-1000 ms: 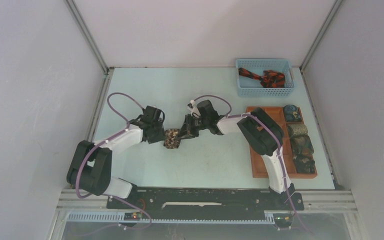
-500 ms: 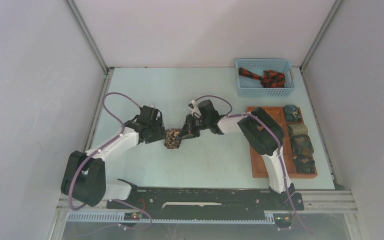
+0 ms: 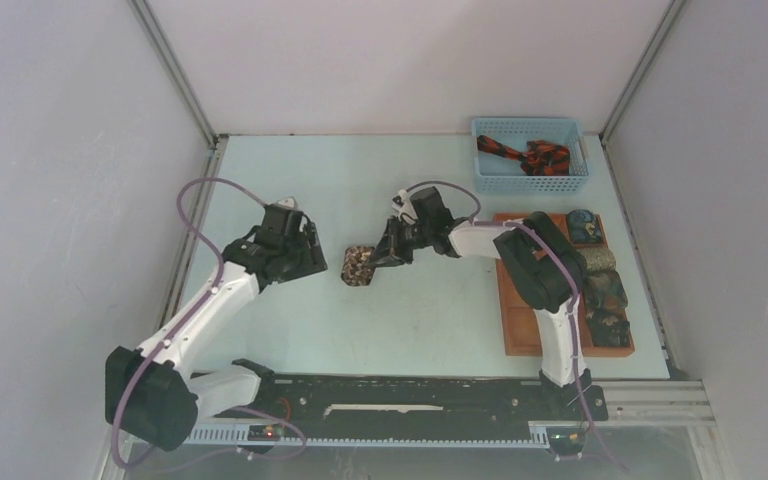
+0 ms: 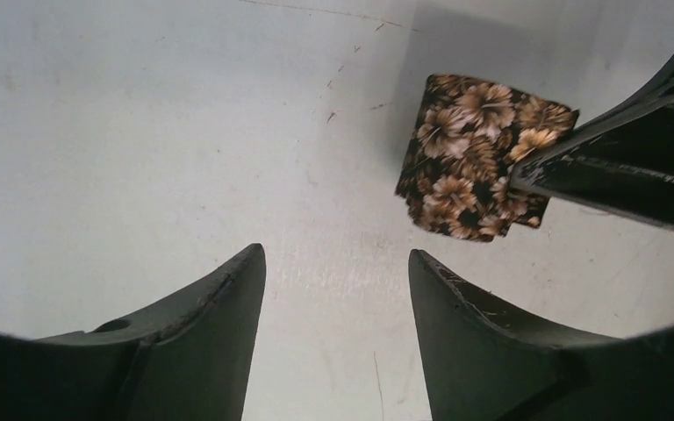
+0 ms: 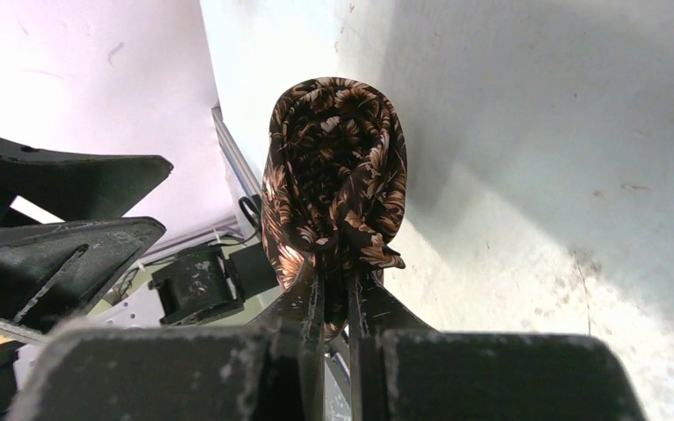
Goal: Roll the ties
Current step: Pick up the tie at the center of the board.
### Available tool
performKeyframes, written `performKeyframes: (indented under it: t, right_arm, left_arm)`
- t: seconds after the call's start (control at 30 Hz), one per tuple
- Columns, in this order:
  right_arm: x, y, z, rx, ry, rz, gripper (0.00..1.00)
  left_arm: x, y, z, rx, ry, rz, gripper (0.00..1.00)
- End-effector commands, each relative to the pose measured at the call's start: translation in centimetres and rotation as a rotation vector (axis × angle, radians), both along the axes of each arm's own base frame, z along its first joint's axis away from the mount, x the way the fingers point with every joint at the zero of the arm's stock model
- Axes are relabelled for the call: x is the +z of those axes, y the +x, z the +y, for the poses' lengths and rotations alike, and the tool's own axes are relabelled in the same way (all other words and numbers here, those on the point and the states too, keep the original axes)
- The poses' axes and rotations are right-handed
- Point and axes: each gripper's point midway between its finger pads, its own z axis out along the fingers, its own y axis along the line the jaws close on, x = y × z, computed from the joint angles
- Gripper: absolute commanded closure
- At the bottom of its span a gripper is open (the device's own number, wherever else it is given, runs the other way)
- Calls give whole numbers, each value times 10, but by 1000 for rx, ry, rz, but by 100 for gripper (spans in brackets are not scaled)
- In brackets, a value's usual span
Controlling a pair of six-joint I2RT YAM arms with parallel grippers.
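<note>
A rolled dark brown tie with a tan floral print [image 3: 360, 266] is in the middle of the table, and my right gripper [image 3: 380, 258] is shut on the edge of the roll. In the right wrist view the roll [image 5: 333, 167] sticks out past the fingertips of that gripper [image 5: 333, 279], its spiral end facing the camera. My left gripper [image 3: 320, 262] stands open a short way to the left of the roll, holding nothing. From the left wrist, its gripper [image 4: 333, 256] hangs over bare table, with the roll [image 4: 465, 158] ahead to the right. A black and red-orange tie [image 3: 525, 155] lies loose in the basket.
The blue mesh basket [image 3: 530, 126] stands at the back right. An orange-brown tray [image 3: 517, 300] along the right side holds several rolled ties [image 3: 602, 288] in its compartments. The right arm's elbow hangs over the tray's left part.
My left gripper has opened, let go of the roll and drawn back to the left. The right gripper has stayed shut on the roll and shifted it slightly right and away.
</note>
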Motion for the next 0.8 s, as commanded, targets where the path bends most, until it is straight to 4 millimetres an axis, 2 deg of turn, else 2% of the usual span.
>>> performKeyframes:
  t: [0.0, 0.2, 0.37, 0.4, 0.63, 0.77]
  right_arm:
    - [40, 3, -10, 7, 38, -45, 100]
    - [60, 11, -32, -25, 26, -51, 100]
    - [79, 22, -69, -81, -9, -56, 100]
    - [83, 25, -78, -96, -16, -56, 100]
    - [115, 42, -145, -229, -41, -96, 100]
    - [122, 46, -190, -326, -68, -106, 100]
  left_arm:
    - [27, -7, 11, -2, 30, -45, 32]
    - [45, -18, 24, -13, 66, -78, 28]
    - [60, -26, 34, -18, 86, -129, 3]
    - [62, -28, 36, -18, 92, -137, 1]
    - [69, -39, 44, -7, 103, -162, 0]
    - [69, -48, 54, 5, 140, -154, 0]
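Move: The right hand, already pinching the rolled tie, has the wooden tray's middle about 41 cm to its right, 5 cm back and some 4 cm lower; the tray's filled right-hand column lies about 49 cm right and 4 cm back. The blue basket is roughly 34 cm right and 23 cm ahead of it. From the left hand the rolled tie is some 8 cm right, 4 cm ahead and 5 cm below. Right hand carries the tie some 15 cm right and 10 up; left hand rises back and leftward, opening. ##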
